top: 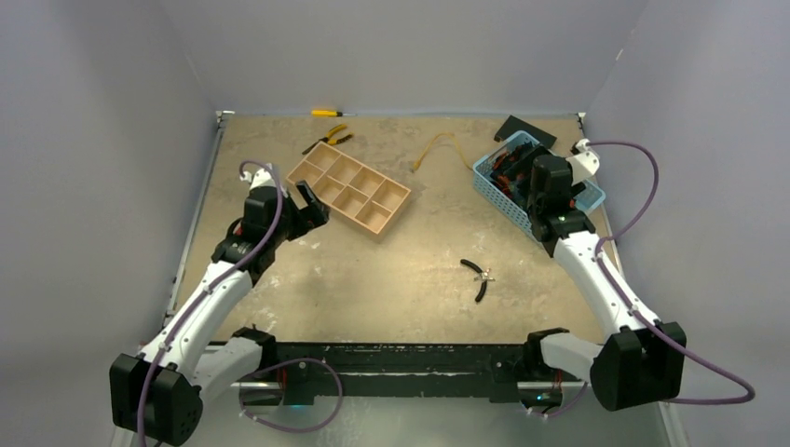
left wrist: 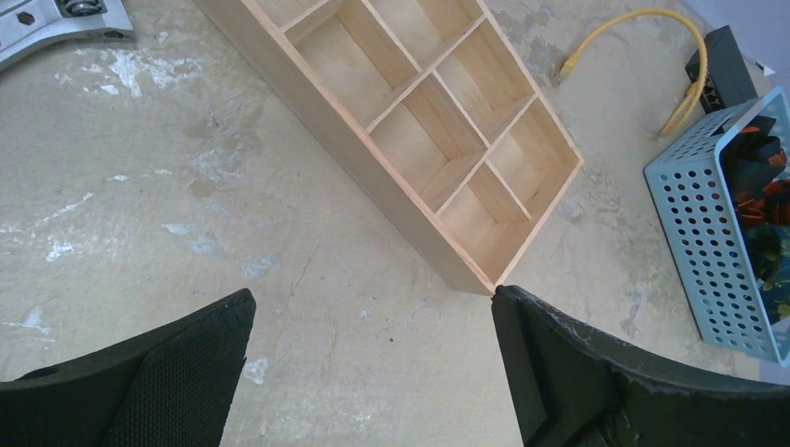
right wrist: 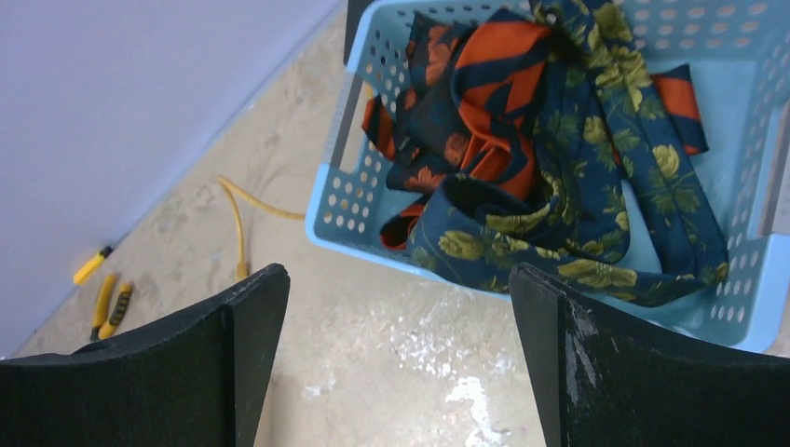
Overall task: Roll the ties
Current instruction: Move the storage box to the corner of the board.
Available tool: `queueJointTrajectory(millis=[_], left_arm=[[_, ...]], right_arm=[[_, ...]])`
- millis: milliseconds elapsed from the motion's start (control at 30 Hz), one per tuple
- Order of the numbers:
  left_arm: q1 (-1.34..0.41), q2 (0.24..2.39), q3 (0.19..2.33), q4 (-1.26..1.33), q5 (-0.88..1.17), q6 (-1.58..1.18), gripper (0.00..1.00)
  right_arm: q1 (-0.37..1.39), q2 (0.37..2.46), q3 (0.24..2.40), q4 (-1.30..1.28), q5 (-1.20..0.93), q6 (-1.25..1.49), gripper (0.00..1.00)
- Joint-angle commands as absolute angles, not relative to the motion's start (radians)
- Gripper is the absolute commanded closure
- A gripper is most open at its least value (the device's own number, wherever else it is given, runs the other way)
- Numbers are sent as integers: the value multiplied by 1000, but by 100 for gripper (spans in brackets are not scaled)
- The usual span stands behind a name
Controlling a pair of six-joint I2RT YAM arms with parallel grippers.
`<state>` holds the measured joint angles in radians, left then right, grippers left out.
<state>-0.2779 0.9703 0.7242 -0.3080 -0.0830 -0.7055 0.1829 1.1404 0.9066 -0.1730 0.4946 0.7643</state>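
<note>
The ties lie in a tangled heap inside a light-blue perforated basket [right wrist: 347, 191] at the back right of the table [top: 496, 191]. A dark navy tie with gold-yellow flowers [right wrist: 596, 196] sprawls over orange-red ties with dark stripes [right wrist: 494, 88]. My right gripper [right wrist: 396, 275] hovers open above bare table just short of the basket's near wall, nothing between its fingers; from above it shows over the basket's near side [top: 542, 194]. My left gripper [left wrist: 373, 293] is open and empty over the table, by the corner of the wooden tray [top: 312, 205].
A wooden divided tray [top: 349, 186] lies left of centre. Behind it are yellow-handled pliers [top: 328, 138] and a yellow screwdriver [top: 326, 113]. A thin yellow cord [top: 438, 149] curls beside the basket, with a black box [top: 524, 130] behind it. Small black pliers [top: 478, 277] lie mid-table.
</note>
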Motion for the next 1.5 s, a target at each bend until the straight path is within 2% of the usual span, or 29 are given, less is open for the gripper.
queueJointTrajectory(millis=[0, 200, 367, 600, 833, 967, 1100, 1133, 1300, 1467], left_arm=[[-282, 1006, 696, -272, -87, -789, 1], [-282, 1214, 689, -114, -42, -906, 4], [-280, 1463, 866, -150, -130, -940, 9], [-278, 1621, 992, -169, -249, -1033, 14], [-306, 1780, 1040, -115, -212, -1146, 36], [-314, 1819, 1039, -71, -214, -1223, 61], [-316, 1844, 1039, -18, -209, -1316, 95], [-318, 1848, 1044, -16, -213, -1339, 100], [-324, 1877, 1102, -25, -260, -1433, 100], [-324, 1849, 1201, -244, -356, -1512, 100]], right_arm=[[181, 1086, 842, -81, 446, 737, 8], [182, 1022, 771, -98, 346, 739, 8], [188, 944, 739, -117, 285, 737, 8], [191, 828, 710, -153, 217, 731, 9], [191, 803, 730, -170, 159, 735, 8], [191, 791, 769, -188, 143, 727, 8], [190, 778, 792, -206, 141, 723, 8], [191, 777, 794, -211, 141, 723, 8], [192, 766, 793, -229, 129, 726, 8], [200, 761, 813, -252, 129, 728, 8]])
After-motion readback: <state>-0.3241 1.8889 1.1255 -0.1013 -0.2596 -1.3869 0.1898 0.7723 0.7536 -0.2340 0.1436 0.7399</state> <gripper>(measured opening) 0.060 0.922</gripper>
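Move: The wooden storage box has its middle about 16 cm ahead of the left hand, 6 cm to its right and 15 cm below; its near long wall is closer, some 10 cm ahead. The yellow-black pliers lie about 30 cm straight ahead of that hand, with the yellow screwdriver 8 cm beyond them. From the right hand, above the blue basket, the storage box is roughly 42 cm left, 9 cm ahead and 21 cm lower. Forward and down goes the left hand, sinking first, then reaching about 15 cm out in all and a little right, tipping down and turning some 30 degrees counter-clockwise. Its open fingers straddle the box's near long wall, one inside a compartment, and pinch it, then carry on forward at that height. The right hand, open and empty, draws back about 7 cm and left, away from the basket. ##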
